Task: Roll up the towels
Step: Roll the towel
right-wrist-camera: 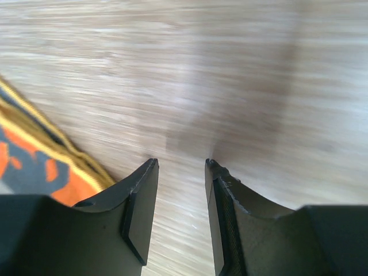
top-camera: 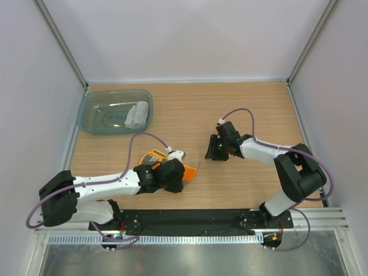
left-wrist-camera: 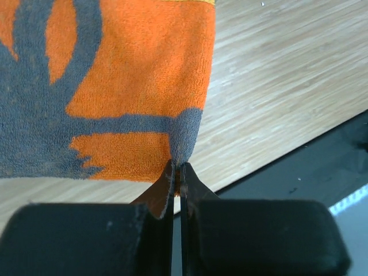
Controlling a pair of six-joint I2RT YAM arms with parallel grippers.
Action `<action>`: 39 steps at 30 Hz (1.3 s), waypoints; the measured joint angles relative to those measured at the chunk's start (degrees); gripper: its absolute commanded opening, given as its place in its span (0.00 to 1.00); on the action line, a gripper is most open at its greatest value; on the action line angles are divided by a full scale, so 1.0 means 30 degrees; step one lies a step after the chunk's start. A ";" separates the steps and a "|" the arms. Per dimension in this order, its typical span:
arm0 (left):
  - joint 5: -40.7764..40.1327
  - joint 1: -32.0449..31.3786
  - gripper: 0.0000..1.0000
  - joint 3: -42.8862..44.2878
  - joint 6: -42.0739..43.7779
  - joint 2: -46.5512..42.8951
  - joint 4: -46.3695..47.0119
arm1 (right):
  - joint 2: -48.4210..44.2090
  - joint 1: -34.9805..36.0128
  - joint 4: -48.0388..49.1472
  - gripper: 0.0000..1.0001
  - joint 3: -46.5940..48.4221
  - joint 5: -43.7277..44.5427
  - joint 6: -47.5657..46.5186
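The orange towel (top-camera: 190, 171) with grey markings lies on the table at the near left, mostly hidden under my left arm. My left gripper (top-camera: 174, 176) is shut on that towel. In the left wrist view the fingers (left-wrist-camera: 178, 165) pinch a grey corner of the orange towel (left-wrist-camera: 132, 69), which spreads away from them. A light grey towel (top-camera: 137, 115) sits rolled inside the teal tub. My right gripper (top-camera: 214, 150) hovers to the right of the orange towel, open and empty. Its wrist view shows bare wood between the fingers (right-wrist-camera: 181, 164) and the orange towel's edge (right-wrist-camera: 34, 167) at the left.
The translucent teal tub (top-camera: 92, 118) stands at the far left of the wooden table (top-camera: 259, 109). White walls close the table in on three sides. A black base strip (top-camera: 201, 217) runs along the near edge, just behind my left gripper in its wrist view (left-wrist-camera: 299, 172).
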 measured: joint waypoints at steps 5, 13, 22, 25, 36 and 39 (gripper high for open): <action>0.0015 0.0000 0.00 -0.0750 -0.2994 -0.1158 0.0022 | -0.3133 0.0160 -0.2849 0.44 0.0000 0.3147 -0.0546; 0.0138 0.0532 0.00 -0.4510 -0.8378 -0.4175 0.1894 | -0.7096 0.2149 -0.3825 0.41 0.0029 0.4860 -0.0838; 0.1158 0.3359 0.00 -0.7526 -1.1373 -0.7978 0.2484 | -0.7125 0.5639 -0.2863 0.34 -0.0197 0.4692 -0.0998; 0.1938 0.4364 0.00 -0.8123 -1.2094 -0.8969 0.2630 | -0.7315 0.6914 -0.1515 0.31 -0.0867 0.3876 -0.1056; 0.3876 0.6419 0.00 -0.9996 -1.5110 -0.9486 0.2215 | -0.6637 0.7868 0.2958 0.23 -0.2484 0.0721 -0.0729; 0.4102 0.6630 0.00 -1.0178 -1.5569 -0.9763 0.2157 | -0.5654 0.8029 0.4036 0.23 -0.2484 0.0087 -0.0605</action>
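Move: The left gripper already pinches the near right corner of the towel, some 4 cm above the table; the bare spot to bring it to lies about 8 cm to its left, level fore and aft and 4 cm down. The towel's middle lies about 9 cm ahead and 6 cm left of this gripper, its orange far corner some 9 cm ahead and 8 cm right. From the open right gripper that far corner is roughly 6 cm back, 6 cm left, at about its height. Keep the left gripper shut on the towel corner and carry it about 8 cm left, sinking mostly at the end towards the table, while the wrist swings some 50 degrees counter-clockwise. Raise the right gripper beside the towel, with a short swing right, then take it about 10 cm back and left towards the left gripper, staying high and closing its fingers to around half their gap. ##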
